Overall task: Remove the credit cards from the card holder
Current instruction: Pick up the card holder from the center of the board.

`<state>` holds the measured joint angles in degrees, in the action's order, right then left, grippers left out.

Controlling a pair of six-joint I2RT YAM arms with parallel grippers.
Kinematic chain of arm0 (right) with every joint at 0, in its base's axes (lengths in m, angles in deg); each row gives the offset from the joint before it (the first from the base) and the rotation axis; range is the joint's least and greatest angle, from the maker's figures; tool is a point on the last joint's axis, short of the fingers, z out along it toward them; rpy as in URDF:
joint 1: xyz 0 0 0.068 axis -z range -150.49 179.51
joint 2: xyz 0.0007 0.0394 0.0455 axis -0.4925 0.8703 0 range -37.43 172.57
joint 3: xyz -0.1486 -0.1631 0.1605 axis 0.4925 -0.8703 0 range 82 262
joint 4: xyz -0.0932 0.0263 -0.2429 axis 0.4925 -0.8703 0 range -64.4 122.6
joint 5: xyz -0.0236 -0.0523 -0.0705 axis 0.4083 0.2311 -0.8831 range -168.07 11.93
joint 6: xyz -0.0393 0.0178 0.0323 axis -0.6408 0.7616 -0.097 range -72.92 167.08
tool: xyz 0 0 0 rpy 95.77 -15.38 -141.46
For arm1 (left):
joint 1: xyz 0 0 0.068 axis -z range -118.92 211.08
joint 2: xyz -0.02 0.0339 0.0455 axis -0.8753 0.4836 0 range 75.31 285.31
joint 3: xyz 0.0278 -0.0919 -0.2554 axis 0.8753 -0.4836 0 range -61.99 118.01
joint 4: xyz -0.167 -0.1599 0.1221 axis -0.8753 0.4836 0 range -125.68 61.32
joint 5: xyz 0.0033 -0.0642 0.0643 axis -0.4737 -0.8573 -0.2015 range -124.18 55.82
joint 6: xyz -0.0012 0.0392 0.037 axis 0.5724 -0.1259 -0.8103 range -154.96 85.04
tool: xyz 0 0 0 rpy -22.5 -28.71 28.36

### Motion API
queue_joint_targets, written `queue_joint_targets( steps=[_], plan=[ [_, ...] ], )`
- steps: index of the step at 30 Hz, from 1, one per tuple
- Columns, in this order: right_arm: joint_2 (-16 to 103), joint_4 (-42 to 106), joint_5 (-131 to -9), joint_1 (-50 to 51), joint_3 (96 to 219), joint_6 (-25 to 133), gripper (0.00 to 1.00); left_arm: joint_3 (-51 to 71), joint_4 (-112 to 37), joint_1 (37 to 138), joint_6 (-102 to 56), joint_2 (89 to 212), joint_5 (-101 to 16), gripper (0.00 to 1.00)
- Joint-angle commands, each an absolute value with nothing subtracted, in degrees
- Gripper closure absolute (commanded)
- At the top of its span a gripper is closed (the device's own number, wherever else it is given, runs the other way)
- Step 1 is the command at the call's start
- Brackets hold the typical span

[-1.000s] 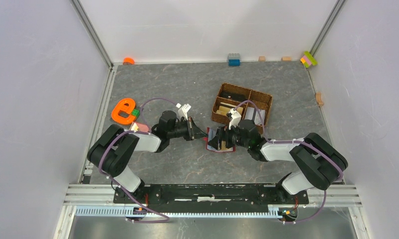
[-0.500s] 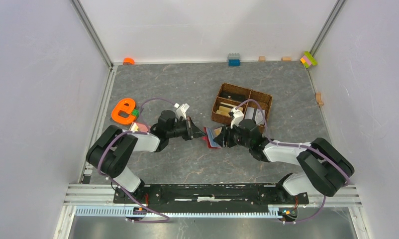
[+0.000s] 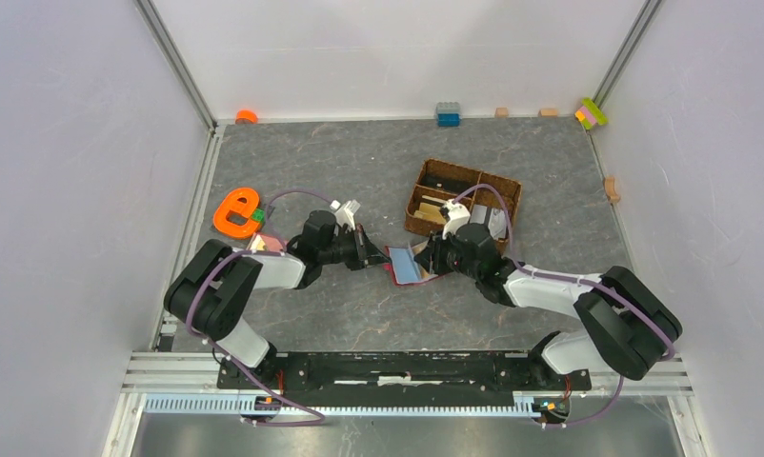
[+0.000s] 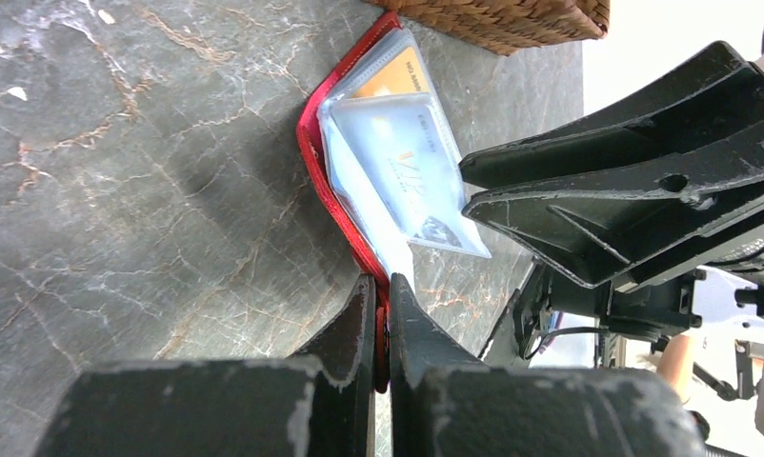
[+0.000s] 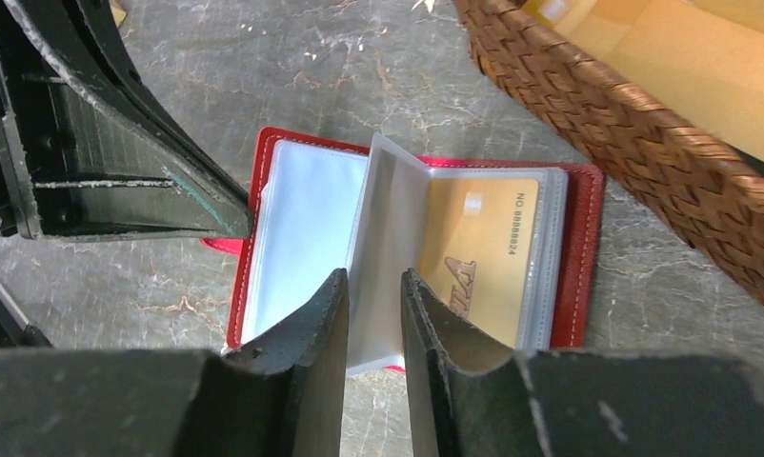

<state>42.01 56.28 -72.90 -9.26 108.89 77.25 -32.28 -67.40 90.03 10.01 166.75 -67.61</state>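
Note:
The red card holder (image 3: 404, 265) is held open just above the table between the two arms. My left gripper (image 4: 380, 283) is shut on the edge of its red cover (image 4: 332, 190). In the clear sleeves sit credit cards: an orange-tan one (image 5: 478, 257) and a pale blue-white one (image 4: 407, 171). My right gripper (image 5: 373, 278) straddles one upright clear sleeve (image 5: 390, 219). Its jaws stand narrow, with a gap still showing, and do not pinch the sleeve. The left gripper's fingers (image 5: 121, 171) show at the upper left of the right wrist view.
The brown wicker basket (image 3: 507, 190) stands just behind the right gripper, its wall (image 5: 626, 124) close to the holder. An orange letter shape (image 3: 235, 211) lies left of the left arm. Small blocks, one blue (image 3: 447, 114), line the back wall.
My right gripper's jaws have narrowed from wide open to a small gap around a sleeve. The holder's pages now show pale blue from above. The left gripper has kept its hold.

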Motion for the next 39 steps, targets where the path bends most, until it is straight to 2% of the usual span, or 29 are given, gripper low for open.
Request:
queue_joint_targets(
  steps=[1, 2, 5, 10, 14, 17, 20, 24, 29, 33, 39],
  plan=[
    [43.5, 49.82, -81.13, -7.83, 109.42, 76.53, 0.7, -29.54, -63.23, 89.77, 7.33, 167.14, -65.26, 0.98],
    [43.14, 50.22, -81.04, -7.6, 109.0, 76.62, 0.69, -29.14, -62.5, 89.76, 7.11, 167.44, -64.92, 0.98],
    [42.19, 52.5, -78.71, -6.63, 107.62, 77.08, 0.58, -28.2, -59.68, 89.78, 6.24, 168.03, -63.73, 0.98],
    [41.69, 52.93, -78.2, -5.11, 106.82, 77.7, 0.51, -26.42, -52.85, 89.64, 3.68, 167.62, -59.59, 0.98],
    [42.08, 57.17, -71.78, -4.44, 105.55, 78.32, 0.45, -26.07, -52.13, 89.65, 3.28, 167.89, -59.23, 0.98],
    [43.43, 62.24, -66.21, -4.24, 104.36, 79.36, 0.44, -25.81, -52.11, 89.65, 3.25, 168.44, -59.57, 0.98],
    [44.58, 64.84, -63.15, -3.96, 103.89, 79.79, 0.48, -25.61, -52.04, 89.7, 3.22, 168.8, -59.78, 0.98],
    [44.41, 65.97, -62.67, -3.82, 103.39, 80.13, 0.49, -25.34, -51.76, 89.65, 3.21, 169.21, -59.76, 0.97],
    [43.31, 66.39, -63.04, -3.3, 102.57, 80.58, 0.46, -25.36, -52.31, 89.6, 3.39, 169.22, -60.45, 0.96],
    [41.4, 69.05, -63.29, -2.5, 100.4, 81.87, 0.36, -25.47, -52.46, 89.48, 3.45, 169.05, -60.55, 0.96],
    [44.91, 75.78, -56.21, -2.14, 99.77, 85.35, 0.38, -25.35, -52.46, 89.51, 3.54, 169.15, -60.73, 0.95]
  ],
)
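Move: The left gripper already pinches the left edge of the card holder; the open holder's middle lies about 6 cm to its right, 1 cm back and 2 cm lower. From the right hand, that middle is roughly 1 cm left, 1 cm back and 3 cm down, with the gold card 2 cm right, level fore and aft, 3 cm below. The clear sleeve stands up between the right fingertips, and the basket's middle is some 12 cm ahead and 9 cm right. Keep the left gripper shut on the holder's edge and lower it about 3.5 cm, drifting 2 cm left and a little forward while the fingers tip some 10 degrees steeper, then hold still. Swing the right hand about 3.5 cm right and forward, sinking slightly and opening its fingers around the sleeve, then draw it back about 3 cm and slightly left, over the gold-card side. ##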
